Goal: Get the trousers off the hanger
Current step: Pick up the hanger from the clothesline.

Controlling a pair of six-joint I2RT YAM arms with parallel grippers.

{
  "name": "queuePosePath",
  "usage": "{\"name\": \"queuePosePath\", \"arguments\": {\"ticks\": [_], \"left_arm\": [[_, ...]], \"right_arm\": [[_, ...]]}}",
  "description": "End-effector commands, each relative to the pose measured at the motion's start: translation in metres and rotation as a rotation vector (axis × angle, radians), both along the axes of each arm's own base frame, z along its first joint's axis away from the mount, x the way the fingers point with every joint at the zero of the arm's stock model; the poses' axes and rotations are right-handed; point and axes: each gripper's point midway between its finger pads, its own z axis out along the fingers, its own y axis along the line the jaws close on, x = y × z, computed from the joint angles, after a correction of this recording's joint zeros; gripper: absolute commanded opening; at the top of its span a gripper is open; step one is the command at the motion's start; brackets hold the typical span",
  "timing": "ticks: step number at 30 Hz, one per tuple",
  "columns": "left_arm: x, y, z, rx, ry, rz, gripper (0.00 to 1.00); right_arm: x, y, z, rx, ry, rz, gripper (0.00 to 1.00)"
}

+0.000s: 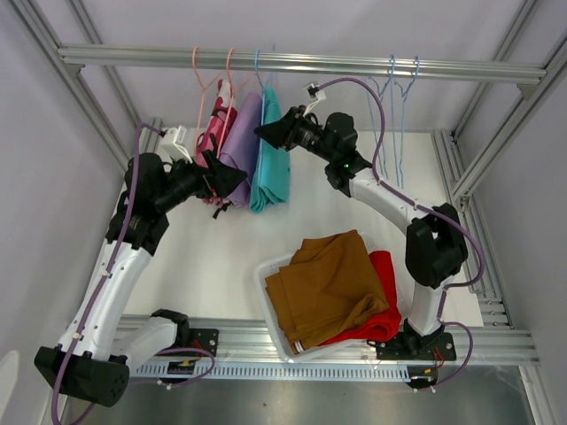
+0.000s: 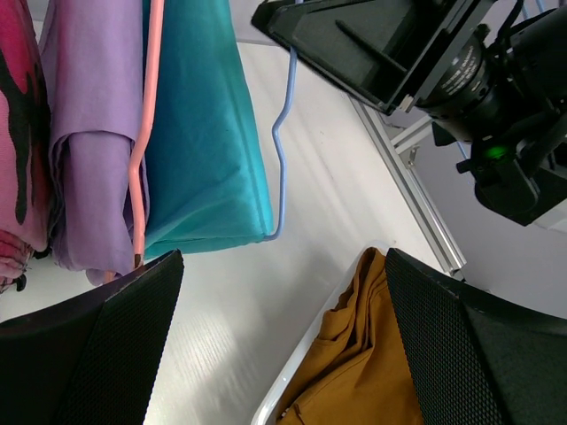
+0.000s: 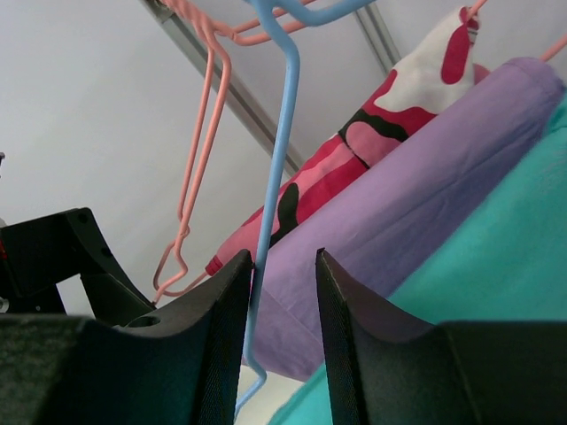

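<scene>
Three trousers hang on hangers from the rail: pink camouflage [image 1: 215, 133], lilac [image 1: 241, 142] and teal [image 1: 270, 164]. The mustard-brown trousers [image 1: 323, 283] and the red ones [image 1: 385, 310] lie in the white bin [image 1: 264, 282]. My right gripper [image 1: 270, 131] is up by the teal trousers. In the right wrist view its jaws [image 3: 283, 266] stand apart, and the blue hanger wire [image 3: 282, 150] runs through the gap against the left finger. My left gripper [image 1: 232, 180] is open below the lilac trousers [image 2: 89, 133] and teal trousers [image 2: 199, 133], with nothing between its fingers [image 2: 283, 336].
Two bare blue hangers [image 1: 397, 106] hang at the right end of the rail [image 1: 354, 65]. A pink hanger [image 3: 199, 150] holds the camouflage trousers [image 3: 354, 150]. Frame posts rise on both sides of the table.
</scene>
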Motion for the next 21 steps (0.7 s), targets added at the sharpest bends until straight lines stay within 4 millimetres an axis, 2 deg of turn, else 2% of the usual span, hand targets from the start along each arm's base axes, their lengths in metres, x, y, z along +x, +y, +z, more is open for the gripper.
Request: {"name": "queuePosePath", "arguments": {"ticks": [1,6,9,12,15,16,18,19,21], "left_arm": [[0.000,0.002,0.014,-0.004,-0.045,-0.006,0.99],[0.002,0.003,0.012,-0.008,-0.036,-0.006,1.00],[0.003,0.003,0.010,-0.008,-0.033,-0.008,0.99],[0.003,0.002,0.010,-0.011,-0.031,-0.010,0.99],[0.004,0.000,0.008,-0.014,-0.024,-0.019,0.99],[0.004,0.001,0.007,-0.012,-0.022,-0.016,1.00],[0.003,0.002,0.009,-0.011,-0.029,-0.010,0.99],[0.003,0.002,0.009,-0.011,-0.031,-0.010,0.99],[0.003,0.002,0.009,-0.013,-0.030,-0.010,1.00]], "right_arm": [[-0.008,0.018,0.004,0.054,-0.020,0.049,0.40],[-0.016,0.027,0.009,0.098,-0.021,0.089,0.39],[-0.017,0.030,0.010,0.101,-0.023,0.098,0.35],[-0.014,0.030,0.016,0.094,-0.035,0.090,0.38],[-0.014,0.030,0.026,0.092,-0.047,0.088,0.35],[-0.013,0.029,0.029,0.092,-0.055,0.082,0.27],[-0.013,0.028,0.032,0.092,-0.057,0.074,0.16],[-0.013,0.027,0.034,0.095,-0.054,0.074,0.04],[-0.017,0.026,0.037,0.102,-0.057,0.078,0.00]]}}
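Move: Nearly between its part-open fingers, the right hand has the blue hanger's side wire, about 2 cm to its left, 1 cm back and level. The turquoise trousers are centred some 8 cm ahead, 2 cm to the right and 9 cm below; the purple trousers lie roughly 6 cm ahead, 5 cm to the left and 9 cm below. From the idle left hand the same wire is around 12 cm ahead, 8 cm to the right and 4 cm up. Sliding about 3 cm to its left with a slight drift back, the right hand brings its part-open fingers farther around the blue hanger's side wire, turning some 5 degrees counter-clockwise. On the way it dips about 1.5 cm and comes back up, then the fingers shut and pinch the wire between them. ##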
